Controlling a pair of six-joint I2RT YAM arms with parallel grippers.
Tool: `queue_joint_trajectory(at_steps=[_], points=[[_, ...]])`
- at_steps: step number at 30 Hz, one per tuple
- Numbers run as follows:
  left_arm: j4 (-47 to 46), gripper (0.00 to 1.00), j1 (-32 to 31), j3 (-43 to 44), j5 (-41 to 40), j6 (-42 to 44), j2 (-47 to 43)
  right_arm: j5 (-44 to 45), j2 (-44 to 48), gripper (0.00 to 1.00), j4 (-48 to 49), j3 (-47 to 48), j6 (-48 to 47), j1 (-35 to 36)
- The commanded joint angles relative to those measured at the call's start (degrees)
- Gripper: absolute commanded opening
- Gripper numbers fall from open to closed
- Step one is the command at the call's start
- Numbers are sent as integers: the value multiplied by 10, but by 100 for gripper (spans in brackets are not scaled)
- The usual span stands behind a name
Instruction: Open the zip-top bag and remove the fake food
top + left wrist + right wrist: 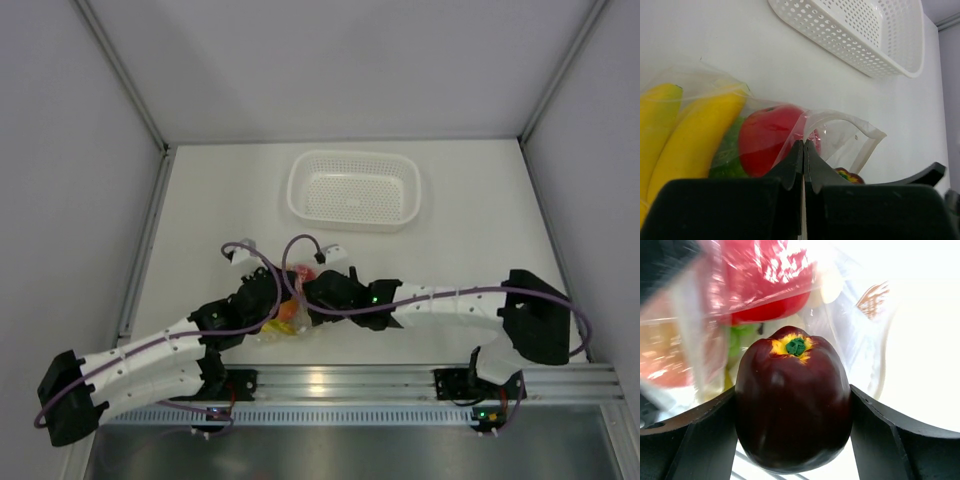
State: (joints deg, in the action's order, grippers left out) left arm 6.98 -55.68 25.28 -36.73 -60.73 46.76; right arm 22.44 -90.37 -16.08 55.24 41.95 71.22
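Observation:
The zip-top bag (283, 322) lies on the table in front of the arms, its mouth (850, 127) gaping. My left gripper (804, 142) is shut on the bag's clear edge. Inside the bag I see yellow bananas (695, 135), a green leafy piece (727, 150) and a red tomato (765, 137). My right gripper (792, 390) is at the bag's mouth, both fingers pressed against a dark maroon fruit (792, 405) with a yellow-green stem end. The tomato (765, 280) and the bag's plastic (860, 335) lie just beyond it.
A white perforated basket (352, 190) stands at the back of the table, past the bag. Grey walls enclose the table on three sides. Both arms meet over the bag near the front rail (340, 382).

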Motion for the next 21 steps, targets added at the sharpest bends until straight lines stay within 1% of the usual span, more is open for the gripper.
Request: queue_joint_trajectory(at_steps=[1,3,7,10,11,13,14,16,17,19,20,21], points=[[-21,0,0,21,-11,8,-4,15,77,56,-28,18,-25,10],[-22,0,0,21,-9,8,-8,13,113,55,-34,17,-40,11],[-8,0,0,29,-11,6,-18,42,169,52,-48,13,-65,6],[-7,0,0,34,-4,6,-26,40,194,51,-60,17,-87,-36],[-6,0,0,35,-2,6,-29,37,196,51,-59,22,-105,-68],[-4,0,0,42,3,8,-34,23,200,51,-55,28,-120,-108],[-2,0,0,44,3,10,-36,14,195,51,-50,39,-141,-151],[7,0,0,53,-2,11,-37,5,166,51,-51,59,-157,-196],[8,0,0,56,-3,11,-37,7,150,51,-53,85,-178,-231],[11,0,1,60,-2,11,-40,17,93,51,-69,120,-197,-257],[11,0,0,62,-1,12,-40,19,52,52,-76,160,-211,-279],[11,0,0,62,0,13,-40,16,32,52,-81,178,-219,-289]])
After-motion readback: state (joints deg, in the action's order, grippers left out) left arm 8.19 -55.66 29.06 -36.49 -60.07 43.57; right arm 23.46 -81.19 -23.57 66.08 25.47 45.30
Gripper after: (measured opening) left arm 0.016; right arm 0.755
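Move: The white basket, where the dark pepper held in the right fingers is headed, has its middle about 30 cm ahead and 11 cm right of the right hand, some 4 cm lower. The red fruit is 4 cm ahead and 2 cm left; the orange fruit is 5 cm left, 2 cm back and 4 cm lower. From the left hand, which holds the bag's rim, the basket's middle is about 25 cm ahead, 13 cm right and 10 cm lower. Keeping its grip on the dark pepper, the right hand first draws it nearly straight up by about 9 cm, out of the bag's mouth, then swings level forward and to the right towards the basket, some 15 cm forward in all, fingers tipping up a little and the wrist turning clockwise. The left hand keeps the bag's rim pinched in its shut fingers and eases up about 4 cm, with hardly any sideways travel. ##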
